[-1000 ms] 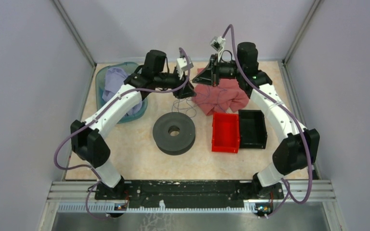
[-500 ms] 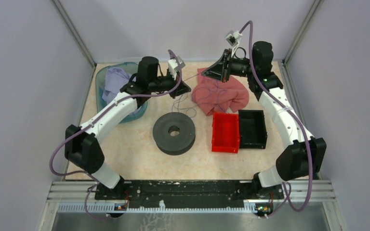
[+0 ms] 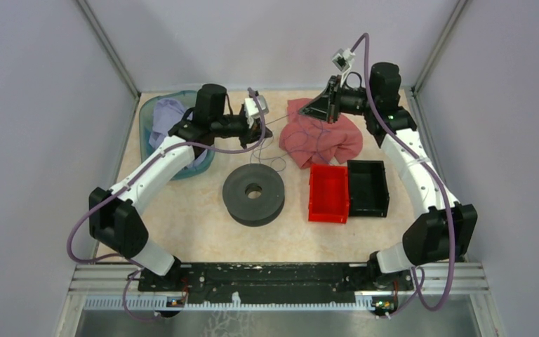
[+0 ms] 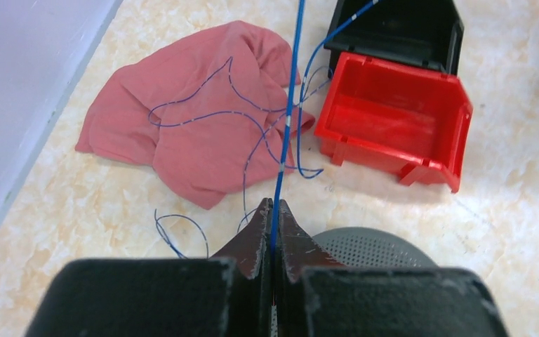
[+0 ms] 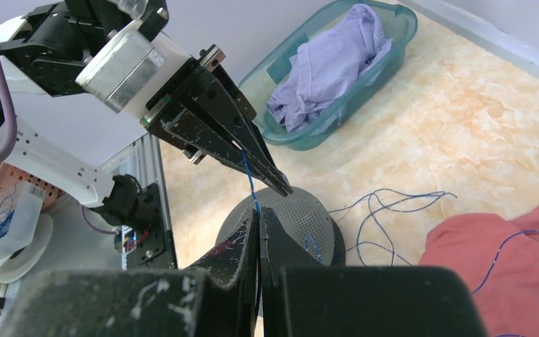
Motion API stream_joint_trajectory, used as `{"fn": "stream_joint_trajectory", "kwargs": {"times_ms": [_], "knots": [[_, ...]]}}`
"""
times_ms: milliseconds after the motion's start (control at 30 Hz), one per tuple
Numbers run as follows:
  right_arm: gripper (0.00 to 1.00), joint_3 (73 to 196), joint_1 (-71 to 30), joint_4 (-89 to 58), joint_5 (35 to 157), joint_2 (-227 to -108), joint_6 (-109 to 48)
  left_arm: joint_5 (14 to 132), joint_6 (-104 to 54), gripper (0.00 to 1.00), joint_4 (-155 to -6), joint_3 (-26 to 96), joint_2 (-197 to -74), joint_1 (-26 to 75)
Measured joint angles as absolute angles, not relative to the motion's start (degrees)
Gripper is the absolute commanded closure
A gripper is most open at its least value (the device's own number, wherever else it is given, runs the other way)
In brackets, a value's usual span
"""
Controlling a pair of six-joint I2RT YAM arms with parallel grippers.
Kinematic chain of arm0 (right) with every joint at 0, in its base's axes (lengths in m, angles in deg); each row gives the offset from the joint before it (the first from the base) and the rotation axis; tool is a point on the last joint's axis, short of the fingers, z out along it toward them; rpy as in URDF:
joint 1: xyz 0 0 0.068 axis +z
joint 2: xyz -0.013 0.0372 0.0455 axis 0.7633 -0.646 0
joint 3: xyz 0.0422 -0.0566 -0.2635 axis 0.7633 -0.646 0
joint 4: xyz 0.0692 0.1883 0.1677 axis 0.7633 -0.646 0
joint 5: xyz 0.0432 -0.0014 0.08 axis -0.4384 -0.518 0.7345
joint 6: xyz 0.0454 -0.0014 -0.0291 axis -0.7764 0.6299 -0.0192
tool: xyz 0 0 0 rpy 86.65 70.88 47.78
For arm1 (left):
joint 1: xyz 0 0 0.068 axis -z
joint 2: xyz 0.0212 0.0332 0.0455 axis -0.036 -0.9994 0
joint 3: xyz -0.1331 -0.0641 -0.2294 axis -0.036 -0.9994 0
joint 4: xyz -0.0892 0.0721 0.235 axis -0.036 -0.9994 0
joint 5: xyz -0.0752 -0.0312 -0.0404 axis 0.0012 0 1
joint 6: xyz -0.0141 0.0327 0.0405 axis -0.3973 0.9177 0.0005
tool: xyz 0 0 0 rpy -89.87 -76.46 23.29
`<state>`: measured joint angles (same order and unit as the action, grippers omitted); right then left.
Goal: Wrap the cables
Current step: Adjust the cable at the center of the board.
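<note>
The cables are one thin blue wire point(image 4: 289, 112), pulled straight between my two grippers. Its loose loops point(image 3: 275, 160) lie on the table and over the red cloth point(image 4: 182, 126). My left gripper point(image 4: 274, 208) is shut on the wire, which runs up out of its tips. It hovers above the table behind the black spool point(image 3: 253, 193). My right gripper point(image 5: 258, 214) is also shut on the wire, a short way from the left gripper's tips point(image 5: 281, 188). In the top view the left gripper point(image 3: 265, 128) and the right gripper point(image 3: 303, 115) face each other over the cloth's left edge.
A red bin point(image 3: 328, 193) and a black bin point(image 3: 368, 186) stand side by side right of the spool. At the back left is a teal basket point(image 3: 147, 112) holding lavender cloth point(image 5: 337, 63). Grey walls close in the back and both sides.
My left gripper has shut on the wire and drawn back to the left. The right gripper moved right and up, so the wire between them is now stretched.
</note>
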<state>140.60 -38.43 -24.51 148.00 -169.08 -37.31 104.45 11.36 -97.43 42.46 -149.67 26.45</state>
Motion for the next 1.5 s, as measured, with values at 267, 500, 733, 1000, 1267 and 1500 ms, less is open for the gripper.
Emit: {"fn": "stream_joint_trajectory", "kwargs": {"times_ms": [267, 500, 733, 1000, 1267, 1500], "knots": [[1.0, 141.6, -39.4, -28.6, 147.8, -169.0, -35.0, 104.4, 21.4, 0.93, -104.0, 43.0, -149.7, 26.4], [1.0, 144.1, -41.7, -29.5, 146.6, -168.5, -33.4, 103.4, 24.4, 0.92, -109.4, 43.0, -149.7, 25.8], [1.0, 146.8, -42.2, -31.1, 145.6, -168.1, -31.5, 102.8, 26.8, 0.78, -112.5, 42.9, -149.7, 25.8], [1.0, 147.7, -42.4, -34.8, 142.0, -167.7, -28.0, 102.2, 28.8, 0.5, -115.8, 39.6, -147.7, 25.8], [1.0, 146.3, -42.4, -33.7, 142.9, -166.6, -28.2, 105.7, 22.9, 0.36, -111.9, 36.4, -144.6, 25.8], [1.0, 140.9, -41.0, -26.4, 148.7, -165.5, -33.9, 111.2, 6.0, 0.33, -99.5, 40.6, -146.4, 25.8]]}}
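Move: Both hands hold the blue cable, its taut stretch between them centred about 5 cm right of the left hand and 5 cm above it, and about 4 cm left of the right hand and 5 cm below it. Loose cable loops lie some 22 cm below the left hand, 4 cm ahead and 1 cm left. From the left hand, the red cloth is roughly 13 cm ahead and 17 cm right, the grey disc 12 cm back and 5 cm left. The left hand lets go of the blue cable as its fingers open about two thirds, drawing away from the right hand about 6 cm down and some 4 cm left and back, then swings back up and to the right, rolling about 15 degrees one way and then back past where it began. The right hand keeps the cable pinched in shut fingers, shifts about 4 cm right and 3 cm up, then eases back left and towards its base, its wrist turning slightly and mostly returning. ##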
